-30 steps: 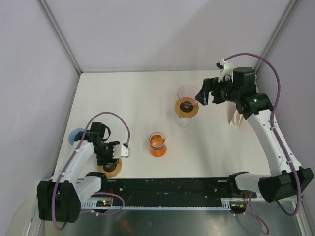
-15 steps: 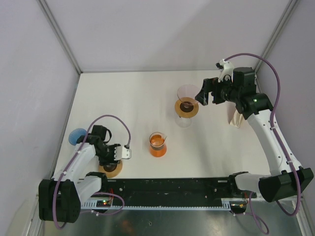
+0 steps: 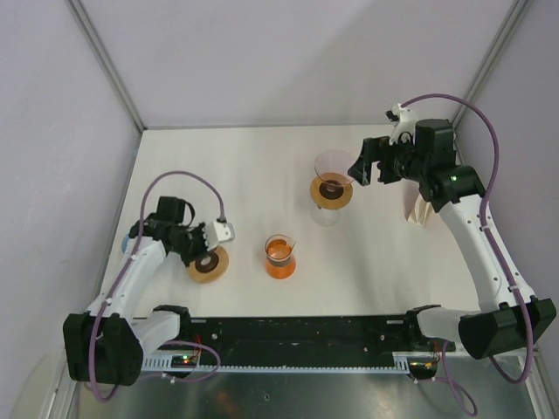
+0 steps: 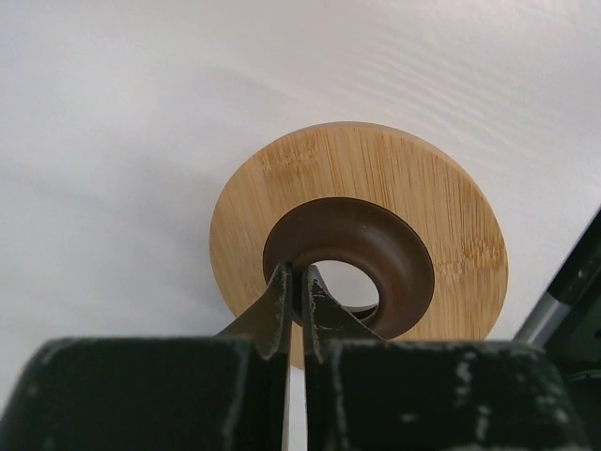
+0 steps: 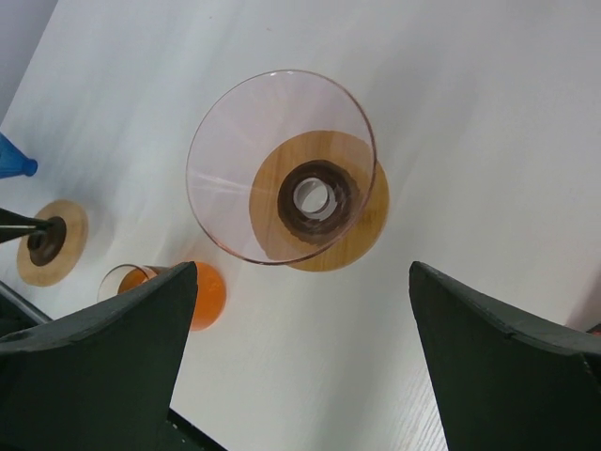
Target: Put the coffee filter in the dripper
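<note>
The dripper [image 3: 332,175] is a pink glass cone in a wooden collar, standing on a clear glass vessel right of centre; the right wrist view looks down into the dripper [image 5: 282,164]. My right gripper [image 3: 365,166] hovers just right of the cone, wide open and empty [image 5: 302,268]. The coffee filter [image 3: 420,209], beige folded paper, lies on the table under the right forearm. At the left, my left gripper [image 3: 204,258] is shut [image 4: 293,282] on the brown inner rim of a wooden ring [image 4: 376,235].
A glass beaker of orange liquid [image 3: 279,257] stands between the wooden ring [image 3: 208,264] and the dripper. A blue object [image 5: 14,160] sits at the far left behind the left arm. Grey walls enclose the table on three sides.
The left gripper closed on the wooden ring and carried it away from the near edge, up and slightly right. The right arm stayed where it was.
</note>
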Motion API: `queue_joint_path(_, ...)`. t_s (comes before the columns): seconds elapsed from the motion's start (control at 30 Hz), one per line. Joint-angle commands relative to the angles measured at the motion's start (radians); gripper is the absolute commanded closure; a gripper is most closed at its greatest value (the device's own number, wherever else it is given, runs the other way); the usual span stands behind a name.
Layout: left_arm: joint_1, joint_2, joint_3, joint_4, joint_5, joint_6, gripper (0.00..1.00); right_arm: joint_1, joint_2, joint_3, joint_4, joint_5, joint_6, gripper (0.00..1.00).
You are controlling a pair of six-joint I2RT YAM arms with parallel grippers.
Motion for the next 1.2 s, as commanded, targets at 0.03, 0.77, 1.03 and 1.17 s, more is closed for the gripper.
queue_joint_path(0.03, -0.055, 0.004, 0.204, 0.035, 0.027, -0.277, 1.00, -0.046, -0.037, -0.002, 0.078, -0.006, 0.042, 0.01)
queue_joint_path(0.77, -0.769, 0.351, 0.647, -0.036, -0.324, -0.412, 1.00, -0.067, -0.073, -0.002, 0.066, -0.029, 0.035, 0.01)
queue_joint_path(1.03, -0.837, 0.407, 0.670, -0.035, -0.372, -0.421, 1.00, -0.067, -0.063, -0.002, 0.064, -0.042, 0.035, 0.01)
queue_joint_path(1.17, -0.854, 0.422, 0.674, -0.032, -0.382, -0.413, 1.00, -0.067, -0.062, -0.002, 0.062, -0.042, 0.031, 0.01)
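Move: The left hand already holds the wooden ring and takes it to the orange carafe, about 23 cm to this hand's right, roughly level with it fore and aft, its middle some 1 cm lower. The clear carafe stands about 16 cm farther out and 14 cm to the right of the orange one. The blue cone is around 19 cm left of the hand, 6 cm ahead and 4 cm lower. From the right hand, the orange carafe lies about 14 cm back, 24 cm left and 25 cm below. Still pinching the wooden ring by the rim of its hole, the left hand carries it about 20 cm to the right towards the orange carafe in an arc: forward and up at first to some 12 cm higher, then across, then back and down a few centimetres, the wrist turning clockwise by roughly 20 degrees. The empty right hand, still wide open, rises about 3 cm and shifts slightly right. ##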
